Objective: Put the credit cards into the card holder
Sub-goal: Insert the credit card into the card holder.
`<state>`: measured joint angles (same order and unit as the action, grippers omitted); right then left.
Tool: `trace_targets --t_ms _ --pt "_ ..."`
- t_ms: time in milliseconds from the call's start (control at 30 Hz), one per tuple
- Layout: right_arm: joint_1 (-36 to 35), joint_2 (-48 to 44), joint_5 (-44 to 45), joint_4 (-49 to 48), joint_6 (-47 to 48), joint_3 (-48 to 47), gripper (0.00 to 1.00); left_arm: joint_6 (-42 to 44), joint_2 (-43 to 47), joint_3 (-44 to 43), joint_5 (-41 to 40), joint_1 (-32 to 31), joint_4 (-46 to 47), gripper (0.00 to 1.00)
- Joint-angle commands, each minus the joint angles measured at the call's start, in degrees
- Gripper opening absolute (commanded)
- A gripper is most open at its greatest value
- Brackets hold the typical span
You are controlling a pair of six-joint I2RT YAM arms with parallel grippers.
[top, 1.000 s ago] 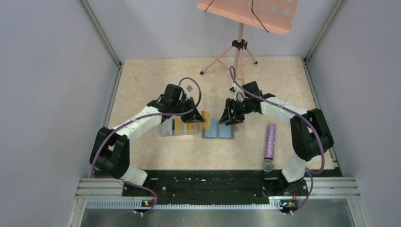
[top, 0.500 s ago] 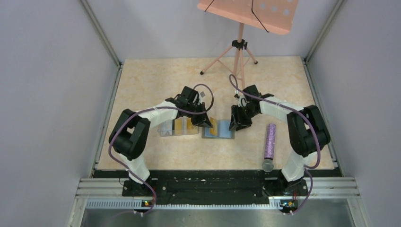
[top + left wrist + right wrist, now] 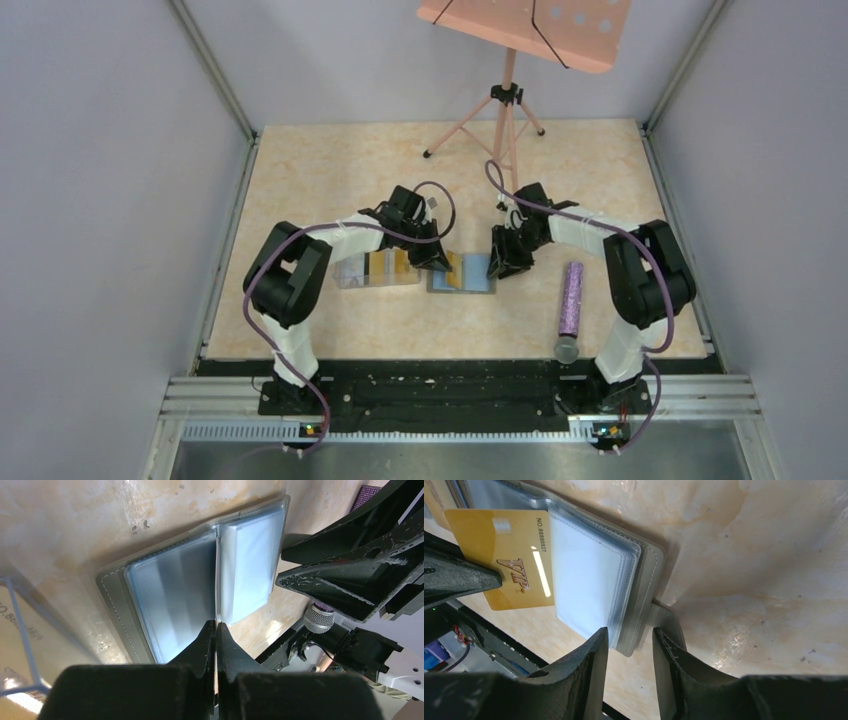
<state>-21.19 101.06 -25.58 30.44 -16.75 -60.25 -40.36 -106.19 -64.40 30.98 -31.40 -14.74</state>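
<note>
The card holder (image 3: 470,276) lies open on the table, pale clear pockets up (image 3: 195,585). My left gripper (image 3: 440,257) is shut on a gold credit card (image 3: 506,550) marked VIP, held edge-down over the holder's left half near the fold. In the left wrist view only the card's thin edge shows between the jaws of the left gripper (image 3: 216,626). My right gripper (image 3: 630,636) is open and straddles the holder's right edge (image 3: 644,605), the grey cover between its fingers. More orange and yellow cards (image 3: 386,264) lie in a clear box.
The clear plastic box (image 3: 352,272) sits just left of the holder. A purple microphone (image 3: 571,298) lies to the right. A pink music stand (image 3: 525,22) on a tripod (image 3: 497,112) stands at the back. Grey walls enclose the table.
My left arm has carried the gold card rightward and down from above the holder's left edge to near its fold. My right gripper has come down to the holder's right edge and its jaws have narrowed.
</note>
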Motion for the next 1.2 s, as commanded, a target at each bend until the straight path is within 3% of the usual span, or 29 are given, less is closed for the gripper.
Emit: trace_targets --t_ms 0,533,900,1167 --pt "0.5 0.8 -1.0 -2.0 -0.3 0.8 0.38 0.5 -1.0 -2.4 0.9 -0.1 2.9 0.0" --pt "0.5 1.7 -1.7 -2.7 -0.4 1.5 0.31 0.6 0.8 -2.8 0.2 0.3 3.1 0.0" --pt "0.5 2.0 -2.5 -2.7 -0.4 1.5 0.16 -0.6 3.3 -1.9 0.2 0.3 2.9 0.0" --pt "0.5 2.2 -2.6 -2.7 -0.5 1.5 0.11 -1.4 5.4 -1.2 -0.4 0.8 2.7 0.0"
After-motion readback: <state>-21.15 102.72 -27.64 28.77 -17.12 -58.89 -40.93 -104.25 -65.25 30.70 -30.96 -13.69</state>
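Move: The left hand holds the gold card by its edge; the holder's right-hand pocket has its middle about 6 cm to this hand's right, level and 3 cm below. The left pocket sits 1 cm left, equally low, and the clear box some 14 cm left, level. The holder's right edge has its middle about 2 cm ahead, 1 cm left and 2 cm below the half-open right hand, and the closure tab lies 1 cm ahead and 1 cm right. Left hand holds, then raises the card about 2 cm; right sinks 1 cm, fingers closing on the holder's edge. ##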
